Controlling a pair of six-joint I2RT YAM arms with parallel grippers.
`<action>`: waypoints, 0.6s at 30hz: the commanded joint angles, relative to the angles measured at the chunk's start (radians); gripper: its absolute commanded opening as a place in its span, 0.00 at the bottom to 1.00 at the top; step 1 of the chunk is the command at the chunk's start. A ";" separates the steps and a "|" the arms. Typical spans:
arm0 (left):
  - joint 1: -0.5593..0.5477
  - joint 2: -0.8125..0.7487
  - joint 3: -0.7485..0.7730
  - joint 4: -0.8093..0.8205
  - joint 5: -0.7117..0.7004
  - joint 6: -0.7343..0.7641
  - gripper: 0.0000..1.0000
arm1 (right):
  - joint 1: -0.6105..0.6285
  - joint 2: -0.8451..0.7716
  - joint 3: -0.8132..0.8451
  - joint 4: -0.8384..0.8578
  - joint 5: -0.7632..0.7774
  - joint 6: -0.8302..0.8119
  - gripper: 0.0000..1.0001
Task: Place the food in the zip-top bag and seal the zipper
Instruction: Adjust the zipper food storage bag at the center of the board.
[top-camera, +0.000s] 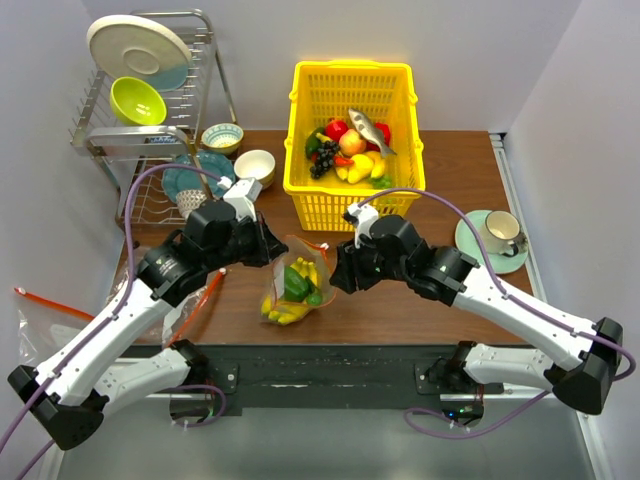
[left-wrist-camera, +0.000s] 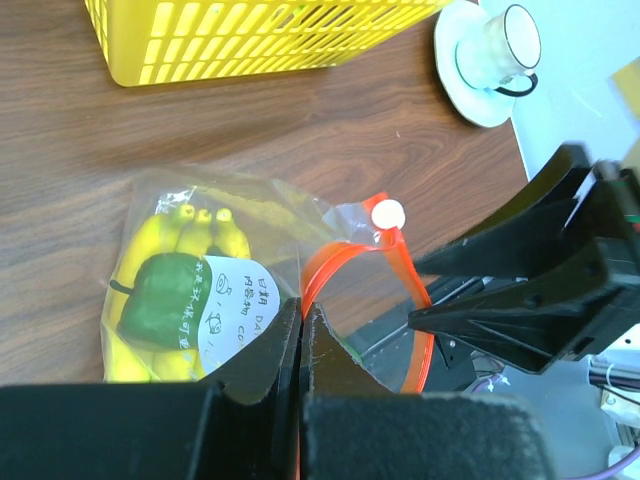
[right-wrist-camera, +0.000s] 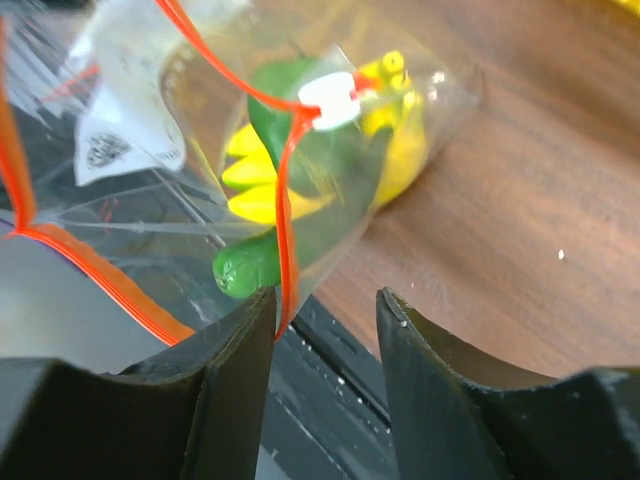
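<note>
The clear zip-top bag (top-camera: 293, 290) hangs between my two grippers near the table's front edge. The food inside is yellow bananas (left-wrist-camera: 150, 240) and two green vegetable pieces (left-wrist-camera: 155, 300). The orange-red zipper (left-wrist-camera: 345, 250) loops open, its white slider (left-wrist-camera: 386, 213) at the far end. My left gripper (left-wrist-camera: 301, 305) is shut on the bag's mouth edge at the zipper. My right gripper (right-wrist-camera: 325, 298) stands with its jaws apart. A stretch of the zipper (right-wrist-camera: 286, 230) runs down into the gap against the left finger. A green piece (right-wrist-camera: 245, 270) shows through the plastic just above.
A yellow basket (top-camera: 352, 140) with more toy food stands at the back centre. A dish rack (top-camera: 150, 110) and bowls (top-camera: 255, 165) are at the back left. A cup on a saucer (top-camera: 500, 235) sits at the right. Another clear bag (top-camera: 40, 320) lies off the left edge.
</note>
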 joint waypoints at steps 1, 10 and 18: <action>-0.005 -0.018 0.051 0.009 -0.020 0.001 0.00 | 0.006 -0.014 -0.021 0.025 -0.060 0.026 0.42; -0.003 -0.018 0.041 0.008 -0.007 -0.010 0.00 | 0.006 0.044 0.129 -0.029 -0.072 -0.019 0.00; -0.005 -0.038 -0.003 0.032 0.022 -0.018 0.00 | 0.006 0.078 0.398 -0.135 0.020 -0.078 0.00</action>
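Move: The rim of the zip-top bag's mouth, with its orange zipper, is nearly between the right fingertips, about 1 cm back and 1 cm to the left. The white slider end is about 8 cm ahead of the right hand and 3 cm left, the green pepper and bananas in the bag some 11 cm left, straight across, 9 cm lower. From the left hand, that rim lies about 14 cm right, 6 cm back and slightly lower. The right fingers shut on the bag's rim, then lift it about 7 cm while the left keeps its pinch. ##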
